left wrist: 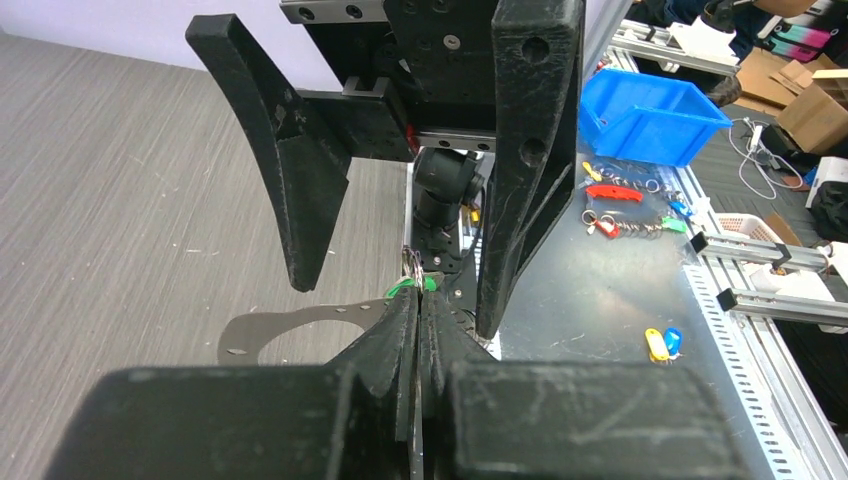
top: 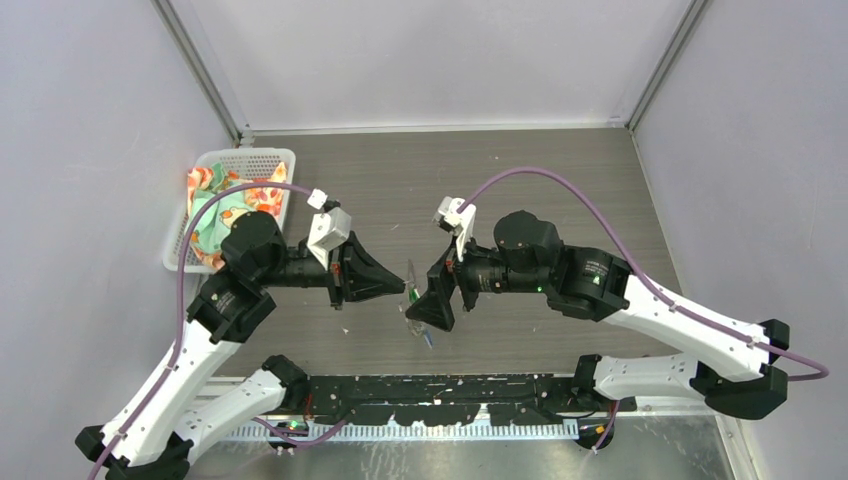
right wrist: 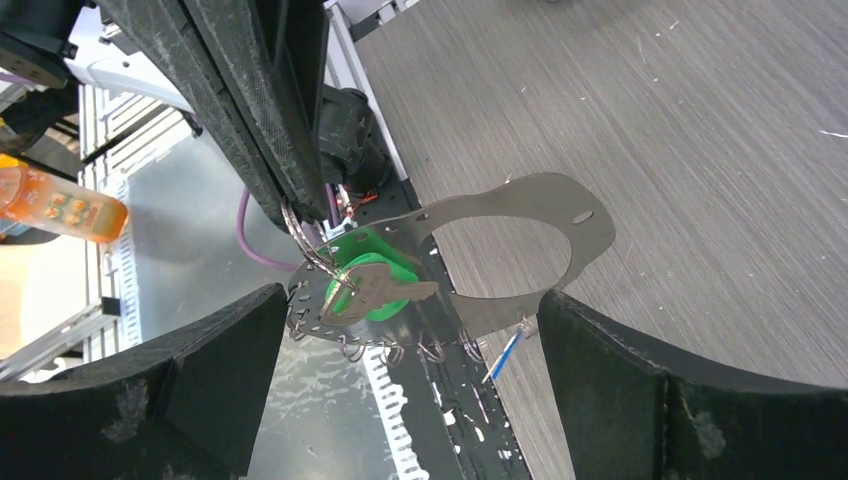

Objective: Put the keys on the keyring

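Note:
The keyring (right wrist: pixel 565 215) is a thin grey metal loop with small wire rings along its lower edge. My left gripper (left wrist: pixel 421 305) is shut on its edge and holds it above the table's near edge. A green-headed key (right wrist: pixel 378 287) hangs on a ring right at the left fingers (right wrist: pixel 262 120). A blue-headed key (right wrist: pixel 505 355) dangles from the loop's lower edge. My right gripper (right wrist: pixel 410 315) stands open, one finger on each side of the keyring, touching nothing. From above, both grippers (top: pixel 395 283) (top: pixel 436 300) meet at the keyring (top: pixel 412 282).
A white basket (top: pixel 262 155) with colourful cloth stands at the table's left. Beyond the near edge, a metal bench carries a blue bin (left wrist: pixel 650 115), loose coloured key tags (left wrist: pixel 660 342) and an orange object (right wrist: pixel 60 200).

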Motion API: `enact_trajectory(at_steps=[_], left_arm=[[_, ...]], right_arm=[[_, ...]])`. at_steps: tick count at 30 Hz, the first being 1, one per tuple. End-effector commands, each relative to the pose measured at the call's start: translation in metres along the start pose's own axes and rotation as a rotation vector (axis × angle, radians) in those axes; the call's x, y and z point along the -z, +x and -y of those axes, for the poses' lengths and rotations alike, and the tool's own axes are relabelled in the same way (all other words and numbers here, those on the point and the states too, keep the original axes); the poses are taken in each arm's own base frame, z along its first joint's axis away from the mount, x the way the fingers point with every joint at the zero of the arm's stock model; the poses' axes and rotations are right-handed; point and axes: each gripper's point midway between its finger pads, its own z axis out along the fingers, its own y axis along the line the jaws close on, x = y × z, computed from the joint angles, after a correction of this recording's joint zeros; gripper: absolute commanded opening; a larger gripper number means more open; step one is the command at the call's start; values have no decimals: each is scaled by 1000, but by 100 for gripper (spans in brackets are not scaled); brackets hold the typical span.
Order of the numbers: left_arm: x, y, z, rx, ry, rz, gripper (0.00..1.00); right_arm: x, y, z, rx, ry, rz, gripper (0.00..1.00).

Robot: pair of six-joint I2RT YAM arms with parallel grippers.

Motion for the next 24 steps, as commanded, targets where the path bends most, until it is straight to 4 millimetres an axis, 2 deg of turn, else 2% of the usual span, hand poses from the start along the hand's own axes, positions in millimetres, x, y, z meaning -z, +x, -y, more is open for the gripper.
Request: enact_trajectory(at_steps=[1, 4, 5, 6, 8, 10, 13, 14, 16, 18, 21, 23, 24], left_arm=[[3, -20, 8, -85, 11, 58, 0], [3, -20, 9, -85, 14, 58, 0], [3, -20, 10, -84, 17, 56, 0], [4, -21, 11, -83, 19, 57, 0], [4, -22, 12, -83, 24, 58, 0], [4, -24, 12, -80, 19, 62, 0], [4, -26, 11, -69, 7, 66, 0], [4, -26, 9, -63, 2, 67, 0], [3, -26, 8, -53, -1, 69, 0], [1, -25, 7, -46, 6, 69, 0], [1, -27, 8, -48, 10, 71, 0], [2, -29, 9, -56, 10, 73, 0], [2, -29, 9, -57, 7, 72, 0]], right_arm=[[14, -28, 4, 12, 54, 112, 100], [32, -36, 3, 5, 68, 169, 100], [39, -38, 9, -28, 106, 207, 100], [50, -47, 6, -81, 107, 274, 100], [69, -59, 20, -171, 175, 420, 100], [84, -49, 36, -229, 236, 491, 100], [94, -43, 43, -252, 262, 529, 100], [93, -36, 46, -231, 295, 468, 95], [84, -30, 48, -192, 331, 358, 78], [68, -24, 49, -177, 340, 272, 71], [51, -16, 57, -162, 392, 173, 71], [43, -16, 52, -145, 350, 169, 72], [40, -17, 47, -135, 315, 182, 75]])
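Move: The open right fingers stand around the key with the green tag: the key lies about 2 cm left of the right hand point and 1 cm back, roughly level with it. The left fingertips, pinching its small ring, are some 4 cm left of the right hand, straight across and about 3 cm higher. The hanging keyring plate's middle is about 3 cm left, neither ahead nor back, and 4 cm below. From the left hand, the key lies about 2 cm right and 3 cm below. Holding nothing, the open right hand clears the key and plate, drawing right about 9 cm and rising while it swings some 25 degrees clockwise and its fingertips tip up. It then comes back left about 4 cm, moving forward and finally sinking, as its fingertips dip again and its fingers close part way. The left hand stays put, still pinching the small ring. ##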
